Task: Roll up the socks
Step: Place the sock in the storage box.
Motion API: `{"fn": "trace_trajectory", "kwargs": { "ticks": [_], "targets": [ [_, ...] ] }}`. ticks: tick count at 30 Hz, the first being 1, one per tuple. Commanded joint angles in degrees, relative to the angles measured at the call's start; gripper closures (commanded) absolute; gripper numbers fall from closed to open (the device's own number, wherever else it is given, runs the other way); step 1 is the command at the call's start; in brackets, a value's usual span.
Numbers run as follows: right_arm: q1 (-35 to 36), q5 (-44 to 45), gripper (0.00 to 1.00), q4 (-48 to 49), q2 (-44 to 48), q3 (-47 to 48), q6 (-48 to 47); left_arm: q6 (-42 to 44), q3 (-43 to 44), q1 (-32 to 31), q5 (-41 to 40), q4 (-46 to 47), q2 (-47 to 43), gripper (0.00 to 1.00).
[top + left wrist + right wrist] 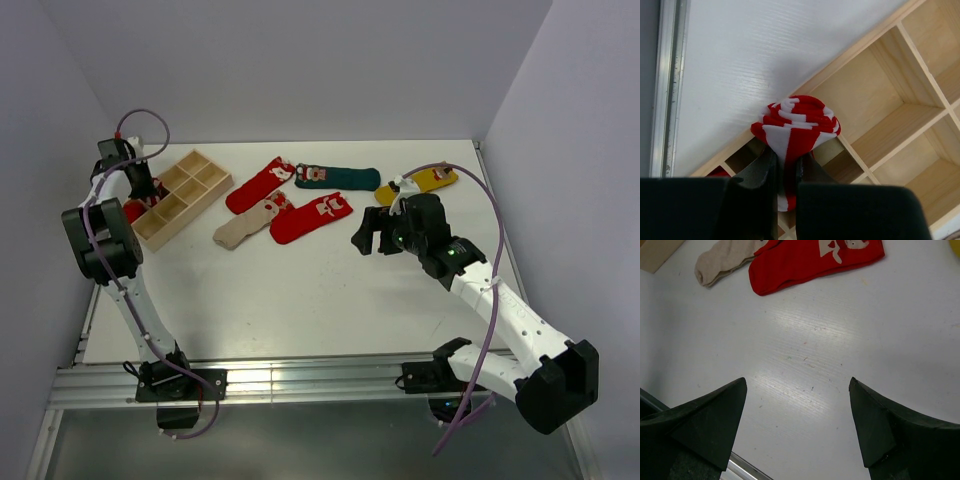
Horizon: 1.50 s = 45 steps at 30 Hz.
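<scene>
A rolled red-and-white striped sock (797, 120) is pinched in my left gripper (787, 162), which is shut on it just above the near-left compartments of the wooden divider tray (890, 100). In the top view that left gripper (143, 195) sits at the tray's left end. Several socks lie flat mid-table: a red one (258, 185), a dark green one (340, 178), a beige one (245, 227), another red one (310, 218) and a mustard yellow one (425, 183). My right gripper (797, 382) hangs open over bare table, to the right of the beige sock (722, 262) and red sock (805, 262).
The wooden tray (185, 195) lies diagonally at the back left. Something red (720, 172) shows in one of its compartments beside my left fingers. The table's aluminium front rail (300, 380) runs along the near edge. Grey walls close in the left, back and right.
</scene>
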<state>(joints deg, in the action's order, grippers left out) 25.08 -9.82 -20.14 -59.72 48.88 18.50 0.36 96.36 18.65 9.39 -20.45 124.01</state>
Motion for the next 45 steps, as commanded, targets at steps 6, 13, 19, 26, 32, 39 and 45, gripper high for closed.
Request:
{"fn": "trace_trajectory", "kwargs": {
  "ticks": [6,13,19,26,32,39,45],
  "targets": [
    [-0.74,0.24,0.10,2.39,-0.92,1.13,-0.92,0.08,3.93,-1.42,-12.45,-13.48,8.09,1.00],
    [-0.74,-0.11,0.11,2.39,-1.18,0.86,-1.01,0.08,7.26,-3.19,-12.46,-19.00,11.95,1.00],
    [-0.74,-0.37,0.11,2.91,-1.01,0.42,-1.01,0.08,8.93,-3.27,-11.32,-22.44,13.28,1.00],
    [-0.74,-0.11,0.11,2.21,-0.39,0.34,-1.19,-1.92,5.25,-3.19,-9.91,-17.53,7.23,0.72],
    [-0.74,-0.46,0.11,2.47,0.05,0.07,-1.01,-2.64,7.35,-3.27,-10.97,-16.29,2.65,0.57],
    [-0.82,-0.37,0.13,1.86,0.31,0.60,-1.63,-5.10,10.69,-3.27,-9.91,-16.47,-0.69,0.50],
    [-0.82,1.03,0.13,1.86,1.89,0.07,-1.36,-8.62,12.80,-3.27,-11.05,-16.47,-3.41,0.44]
  ]
}}
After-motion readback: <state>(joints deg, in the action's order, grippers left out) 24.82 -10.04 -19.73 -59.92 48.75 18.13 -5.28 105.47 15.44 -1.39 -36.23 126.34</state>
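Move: The left hand grips the rolled striped sock low over the box; the second compartment from the near end, in the outer row, lies about 1 cm ahead of it and 4 cm below. The compartment already holding a rolled red sock is about 5 cm to the left and 4 cm back; the empty next one is some 5 cm right and 5 cm ahead. From the right hand the target compartment lies roughly 26 cm ahead, 59 cm left and 17 cm below. Still pinching the striped sock, the left hand presses it down about 2.5 cm into the second compartment while tipping some 10 degrees farther downward. After a short hold the fingers open to about half and let go, and the hand eases back about 2 cm while rising roughly 3 cm. ##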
